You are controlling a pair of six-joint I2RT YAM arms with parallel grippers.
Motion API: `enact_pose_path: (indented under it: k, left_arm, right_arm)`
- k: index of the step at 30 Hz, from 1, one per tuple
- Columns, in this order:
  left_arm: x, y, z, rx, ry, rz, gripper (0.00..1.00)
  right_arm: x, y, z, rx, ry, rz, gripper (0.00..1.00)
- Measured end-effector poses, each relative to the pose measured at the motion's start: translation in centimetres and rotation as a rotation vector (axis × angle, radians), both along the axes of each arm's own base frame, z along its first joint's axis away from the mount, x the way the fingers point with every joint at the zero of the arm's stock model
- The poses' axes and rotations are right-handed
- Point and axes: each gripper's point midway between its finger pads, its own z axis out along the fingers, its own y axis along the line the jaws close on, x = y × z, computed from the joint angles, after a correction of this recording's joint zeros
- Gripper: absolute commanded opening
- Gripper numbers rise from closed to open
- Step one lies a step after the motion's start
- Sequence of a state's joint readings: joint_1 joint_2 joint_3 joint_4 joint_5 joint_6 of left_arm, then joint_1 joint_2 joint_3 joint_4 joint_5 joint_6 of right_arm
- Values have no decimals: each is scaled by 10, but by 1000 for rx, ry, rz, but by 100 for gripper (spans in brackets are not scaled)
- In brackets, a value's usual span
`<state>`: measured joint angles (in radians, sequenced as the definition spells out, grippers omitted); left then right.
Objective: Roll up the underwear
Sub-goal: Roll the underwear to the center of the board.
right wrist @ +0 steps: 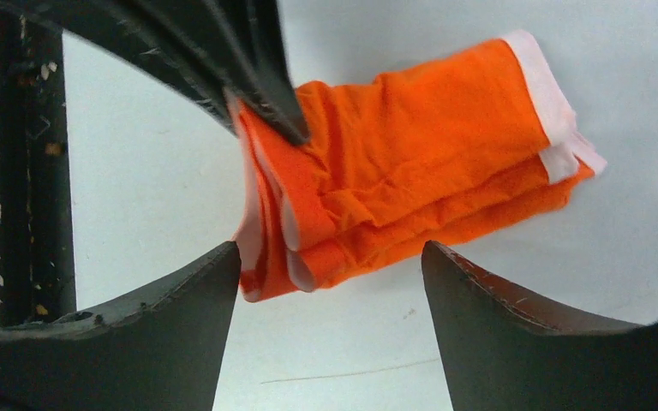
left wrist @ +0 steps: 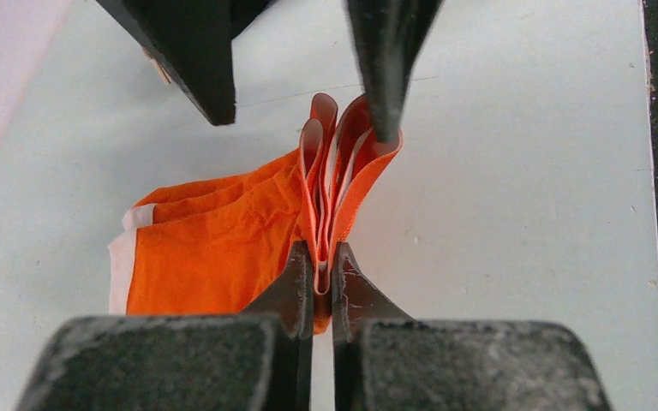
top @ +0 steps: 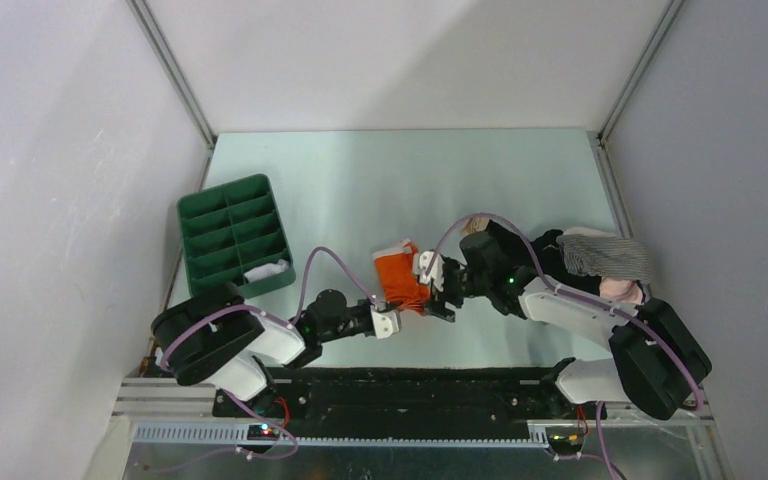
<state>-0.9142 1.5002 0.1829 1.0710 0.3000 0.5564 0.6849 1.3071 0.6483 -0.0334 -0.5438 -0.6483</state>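
The orange underwear [top: 400,275] with white trim lies folded in layers at the table's middle. My left gripper [top: 396,310] reaches it from the near side and is shut on the stacked fold edge; in the left wrist view the layers [left wrist: 214,248] are pinched between the jaws of that gripper [left wrist: 323,274]. My right gripper [top: 432,290] stands open at the far end of the same edge, and one of its fingers [left wrist: 385,77] touches the fold. In the right wrist view the underwear [right wrist: 411,163] sits just beyond my open right gripper [right wrist: 330,270], held by my left gripper there.
A green divided tray [top: 222,215] stands at the left with a white rolled garment [top: 268,270] in a near compartment. A heap of clothes, grey striped on top [top: 610,255], lies at the right behind my right arm. Walls close in on both sides.
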Motion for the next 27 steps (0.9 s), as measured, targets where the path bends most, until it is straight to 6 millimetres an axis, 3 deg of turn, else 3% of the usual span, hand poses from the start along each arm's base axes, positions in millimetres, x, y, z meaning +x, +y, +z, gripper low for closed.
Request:
enact_pose_path:
  k: [7, 13, 19, 27]
  left_arm:
    - [0, -1, 2, -15, 11, 6, 0]
    - [0, -1, 2, -17, 18, 8, 0]
    - [3, 1, 2, -21, 27, 21, 0]
    - [14, 9, 1, -34, 60, 81, 0]
  right_arm:
    - [-22, 6, -14, -13, -95, 154, 80]
    - [-26, 12, -10, 5, -159, 232, 78]
    - [-30, 23, -7, 14, -195, 257, 68]
    - [-19, 31, -14, -12, -244, 225, 55]
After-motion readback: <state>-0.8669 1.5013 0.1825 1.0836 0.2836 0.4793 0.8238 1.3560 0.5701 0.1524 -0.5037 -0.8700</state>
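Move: A few centimetres ahead-left and below, the right hand has the free bunched end of the orange underwear: about 4 cm to its left, 2 cm back and 2 cm lower. The left hand already pinches the gathered near edge, with that free end about 2 cm to its right and 1 cm farther out. From the right hand, the flat part lies some 6 cm left, 2 cm ahead and 6 cm below; the beige cloth is about 10 cm right, 12 cm ahead and 6 cm below. Swinging back about 3 cm and sinking slightly, the open right hand then slides some 3 cm left, easing about 1 cm forward again, to straddle the bunched end held out by the left fingers. Its wrist twists nearly 20 degrees, partly counter-clockwise, and its fingers part-close around the end. The left hand keeps its pinch, holds still, then edges 1.5 cm forward and a little left. ##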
